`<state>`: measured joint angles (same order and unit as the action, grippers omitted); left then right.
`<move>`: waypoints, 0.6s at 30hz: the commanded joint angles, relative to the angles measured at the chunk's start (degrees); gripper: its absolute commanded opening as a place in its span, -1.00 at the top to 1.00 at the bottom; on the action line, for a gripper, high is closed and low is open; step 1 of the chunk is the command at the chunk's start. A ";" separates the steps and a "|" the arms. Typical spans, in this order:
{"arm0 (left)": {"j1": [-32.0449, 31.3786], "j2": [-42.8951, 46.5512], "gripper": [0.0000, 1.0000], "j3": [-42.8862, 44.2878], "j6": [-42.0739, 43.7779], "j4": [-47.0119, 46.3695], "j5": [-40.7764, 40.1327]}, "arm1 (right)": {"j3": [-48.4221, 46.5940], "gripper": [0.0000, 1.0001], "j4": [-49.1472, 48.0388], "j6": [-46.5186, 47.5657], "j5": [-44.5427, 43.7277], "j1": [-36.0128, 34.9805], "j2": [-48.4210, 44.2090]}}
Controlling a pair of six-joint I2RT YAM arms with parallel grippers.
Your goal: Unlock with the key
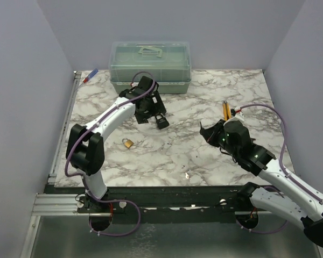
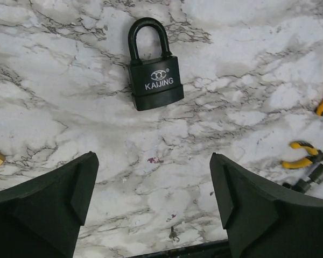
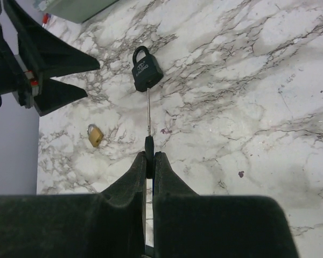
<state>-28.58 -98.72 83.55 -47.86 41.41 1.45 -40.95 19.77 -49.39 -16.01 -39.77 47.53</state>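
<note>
My right gripper (image 3: 149, 157) is shut on the key (image 3: 149, 146), pinching its black head edge-on. The thin metal blade points toward the black padlock (image 3: 146, 72) but stays short of it. In the top view the right gripper (image 1: 207, 131) hovers right of centre. The black padlock (image 1: 162, 121) lies flat on the marble with its shackle closed, and reads "KAIJING" in the left wrist view (image 2: 155, 80). My left gripper (image 2: 153, 183) is open and empty, just behind and left of the padlock (image 1: 149, 110).
A small brass padlock (image 1: 127, 143) lies left of centre (image 3: 95, 135). A green toolbox (image 1: 149, 67) stands at the back. Yellow-handled tools (image 1: 226, 110) lie at the right (image 2: 301, 156). A red and blue pen (image 1: 90, 76) lies at the back left.
</note>
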 commanded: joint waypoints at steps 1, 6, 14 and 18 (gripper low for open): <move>-2.37 -7.21 -0.85 7.74 -3.44 7.78 -9.46 | -0.85 0.99 2.85 1.12 -2.66 0.04 -1.83; -3.46 -14.81 -0.79 13.46 -5.75 9.92 -11.79 | -1.29 0.99 5.26 1.32 -2.82 0.04 -3.51; -4.74 -22.85 -0.70 19.88 -6.98 12.33 -13.27 | -0.39 0.99 9.93 0.48 -4.64 0.05 -7.92; -4.99 -25.63 -0.70 22.46 -6.63 13.17 -13.05 | 0.66 0.99 10.78 0.06 -5.57 0.09 -10.01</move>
<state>-32.84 -122.19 102.41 -53.95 52.07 -9.72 -40.95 27.57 -48.88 -18.57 -39.77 39.51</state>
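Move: The black padlock lies roughly 6 cm ahead of the left hand, 3 cm to its right and 13 cm below. The small brass padlock lies some 12 cm to the left hand's left and 6 cm back; the clear-lidded box is centred about 29 cm ahead and 2 cm to the left. From the right hand, which already holds the key, the black padlock is about 17 cm ahead, 14 cm left and 19 cm below. Down about 8 cm, with some 3 cm forward and 2 cm to the right, the left hand sinks towards the black padlock, its fingers staying wide open and turning some 15 degrees to point more steeply down. The right hand keeps its grip on the key and eases about 3 cm right and back, away from the padlock. ##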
